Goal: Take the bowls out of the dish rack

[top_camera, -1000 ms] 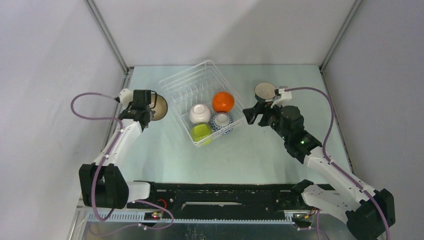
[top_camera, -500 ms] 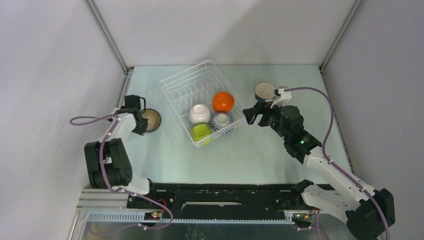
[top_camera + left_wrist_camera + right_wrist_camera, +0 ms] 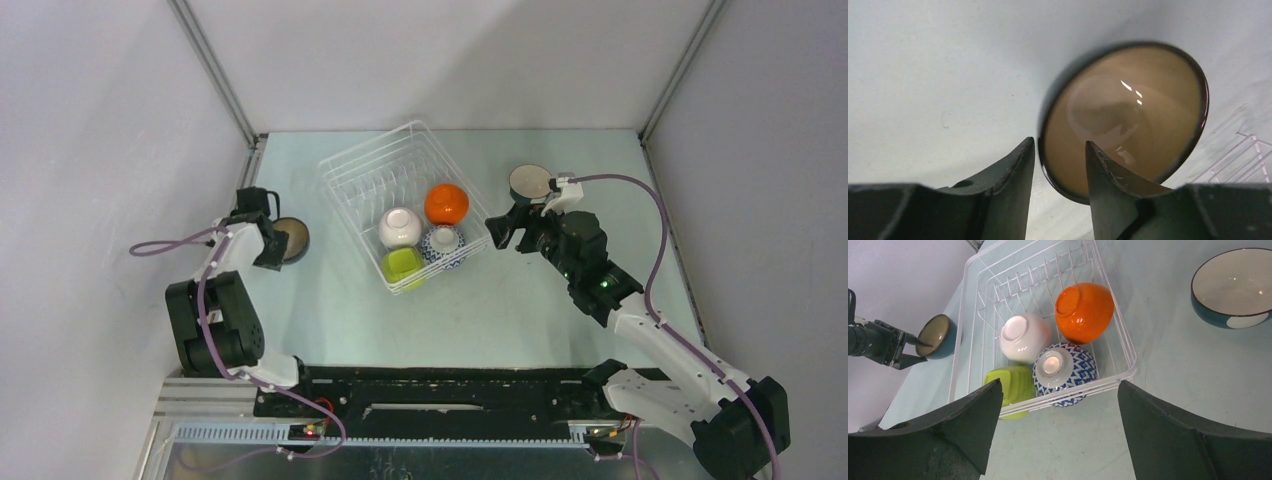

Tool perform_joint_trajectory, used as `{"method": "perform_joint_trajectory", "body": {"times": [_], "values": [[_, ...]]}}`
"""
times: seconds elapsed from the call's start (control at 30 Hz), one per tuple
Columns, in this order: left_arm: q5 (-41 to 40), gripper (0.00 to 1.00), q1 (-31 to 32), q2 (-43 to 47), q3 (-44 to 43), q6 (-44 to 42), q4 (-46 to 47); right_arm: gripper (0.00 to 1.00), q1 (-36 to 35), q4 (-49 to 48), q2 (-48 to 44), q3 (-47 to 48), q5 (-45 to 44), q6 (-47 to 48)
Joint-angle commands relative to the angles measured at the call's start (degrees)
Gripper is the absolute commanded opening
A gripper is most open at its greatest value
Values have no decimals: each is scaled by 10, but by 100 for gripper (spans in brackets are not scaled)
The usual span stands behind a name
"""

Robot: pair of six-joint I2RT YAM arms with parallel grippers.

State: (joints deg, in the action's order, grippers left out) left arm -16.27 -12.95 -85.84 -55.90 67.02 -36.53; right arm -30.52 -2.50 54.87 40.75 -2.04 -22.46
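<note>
The white wire dish rack (image 3: 352, 176) holds an orange bowl (image 3: 446, 204), a white bowl (image 3: 399, 227), a lime green bowl (image 3: 401, 265) and a blue-and-white patterned bowl (image 3: 443, 245), all mouth-down or tipped. Left of the rack, a dark blue bowl (image 3: 294, 240) with a tan inside (image 3: 1128, 110) stands on the table. My left gripper (image 3: 1059, 150) straddles its near rim, jaws parted, one finger (image 3: 1013, 185) outside and one inside. A teal bowl (image 3: 529, 183) stands upright right of the rack. My right gripper (image 3: 500, 228) hovers wide open by the rack's right corner, holding nothing.
The rack's (image 3: 968, 300) far half is bare slots. Grey walls close in the table on the left, back and right. The left arm is folded close to the left wall. The teal bowl (image 3: 1235, 287) is just behind my right gripper (image 3: 1060, 385).
The left arm has folded back toward the left wall, carrying the dark blue bowl slightly left. Its jaws have parted from the rim. The right arm has not moved.
</note>
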Motion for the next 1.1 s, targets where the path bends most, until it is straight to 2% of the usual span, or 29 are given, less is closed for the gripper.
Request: {"method": "perform_joint_trajectory", "body": {"times": [0.0,0.17,0.23,0.3,0.43,0.6,0.77,0.9,1.07], "values": [[-13,49,-5,26,-33,13,12,92,-5,-10,2,-1,-3,-1],[-26,51,-5,61,-35,5,-4,92,-5,-9,1,-1,-3,-1],[-26,56,-4,84,-37,-7,-6,92,-5,-8,0,-1,-5,0],[-27,66,-3,107,-41,-35,-8,92,-5,-10,2,-2,-4,0],[-59,69,29,151,-47,-86,-10,93,-5,-21,13,-1,6,2],[-99,71,121,158,-79,-172,3,93,-5,-23,30,7,27,3],[-39,70,227,149,-81,-309,93,89,-7,22,85,62,46,6],[-34,76,306,142,-77,-412,159,88,-20,65,118,98,45,16],[-44,90,374,74,-136,-514,133,91,-30,103,134,132,32,17]]}}
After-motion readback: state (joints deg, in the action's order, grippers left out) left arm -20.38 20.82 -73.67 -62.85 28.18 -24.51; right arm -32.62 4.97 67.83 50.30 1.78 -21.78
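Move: The left hand, already let go, stands with open fingers astride the blue bowl's rim, that bowl's middle 3 cm right, 2 ahead. The white bowl in the rack lies level with it in height, about 26 cm right, 5 ahead; the green bowl 26 right, 3 back. From the right hand the patterned bowl is some 11 cm left, 5 ahead, 18 below; the orange bowl 11 left, 13 ahead; the white one 20 left, 7 ahead. The left fingers come free of the blue bowl's rim, opening wider as the hand rises straight up, then swing right and somewhat forward over the rack's left edge towards the white bowl, about 18 cm right and 14 up, wrist turning some 60 degrees clockwise. Later the right hand, kept open, eases left and down towards the patterned bowl, tipping slightly downward. ##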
